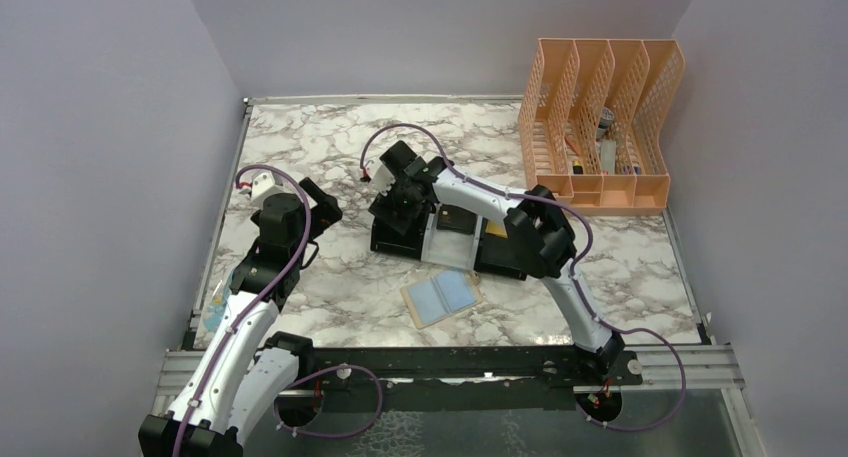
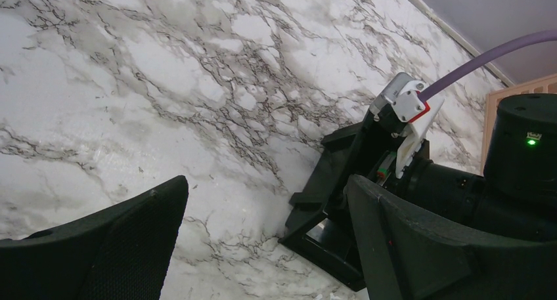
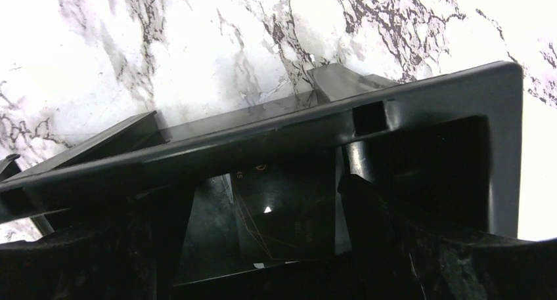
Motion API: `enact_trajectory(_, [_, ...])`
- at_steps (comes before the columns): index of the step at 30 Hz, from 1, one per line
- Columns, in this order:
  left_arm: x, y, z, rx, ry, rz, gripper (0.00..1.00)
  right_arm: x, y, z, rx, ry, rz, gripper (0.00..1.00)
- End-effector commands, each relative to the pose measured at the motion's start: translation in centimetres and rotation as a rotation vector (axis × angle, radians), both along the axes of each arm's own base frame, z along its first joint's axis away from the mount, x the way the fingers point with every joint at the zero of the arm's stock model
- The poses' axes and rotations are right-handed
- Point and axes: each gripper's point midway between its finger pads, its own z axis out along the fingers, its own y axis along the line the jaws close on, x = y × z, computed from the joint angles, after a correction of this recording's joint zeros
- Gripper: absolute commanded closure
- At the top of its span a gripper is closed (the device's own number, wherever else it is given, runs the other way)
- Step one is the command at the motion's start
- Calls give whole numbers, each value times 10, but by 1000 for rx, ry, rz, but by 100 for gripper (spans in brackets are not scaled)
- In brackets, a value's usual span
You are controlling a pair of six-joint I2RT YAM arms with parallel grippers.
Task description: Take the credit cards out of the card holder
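The card holder [image 1: 441, 297] lies open and flat on the marble near the front, tan with bluish clear pockets. My right gripper [image 1: 401, 199] reaches down into a black bin [image 1: 396, 235]. In the right wrist view its fingers [image 3: 378, 214] stand apart inside the bin [image 3: 433, 100], and my right gripper [image 3: 263, 247] is open above a dark grey credit card [image 3: 289, 208] that lies loose on the bin's floor. My left gripper [image 2: 263, 247] hovers open over bare marble to the left of that bin [image 2: 335, 214], holding nothing.
A white bin [image 1: 449, 239] and another black bin [image 1: 500, 254] sit right of the first bin; a brownish card [image 1: 458, 217] lies inside the white one, at its back. A peach mesh file organizer [image 1: 600, 122] stands at the back right. Walls enclose the table.
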Motion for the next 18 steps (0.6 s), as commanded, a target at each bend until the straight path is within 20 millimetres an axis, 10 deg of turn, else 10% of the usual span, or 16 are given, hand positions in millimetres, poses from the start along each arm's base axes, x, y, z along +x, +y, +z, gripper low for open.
enact_trajectory(1, [5,-2,17,-4,-47,-14,6,-36,-8,-30,-16,180,56,19])
enact_trajectory(18, [4,-2,18,-12,-50,-13,6,-29,7,-1,64,145,66,54])
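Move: Just under the right fingers, about 2 cm below and between them, lies the dark credit card in the tray's left compartment. The black card stack in the white middle compartment is some 11 cm to the right and level with the hand; the card holder with blue sleeves is about 9 cm right and 14 cm back. From the left hand, the dark credit card lies roughly 6 cm ahead, 14 cm right and 20 cm down. Drawing back about 1 cm and a little left inside the tray's left compartment, the right hand tips its fingertips slightly back towards the base, some 5 degrees, then stays in place. Meanwhile the fingers close from wide open to roughly half that gap over the dark credit card; whether they pinch it can't be seen. ##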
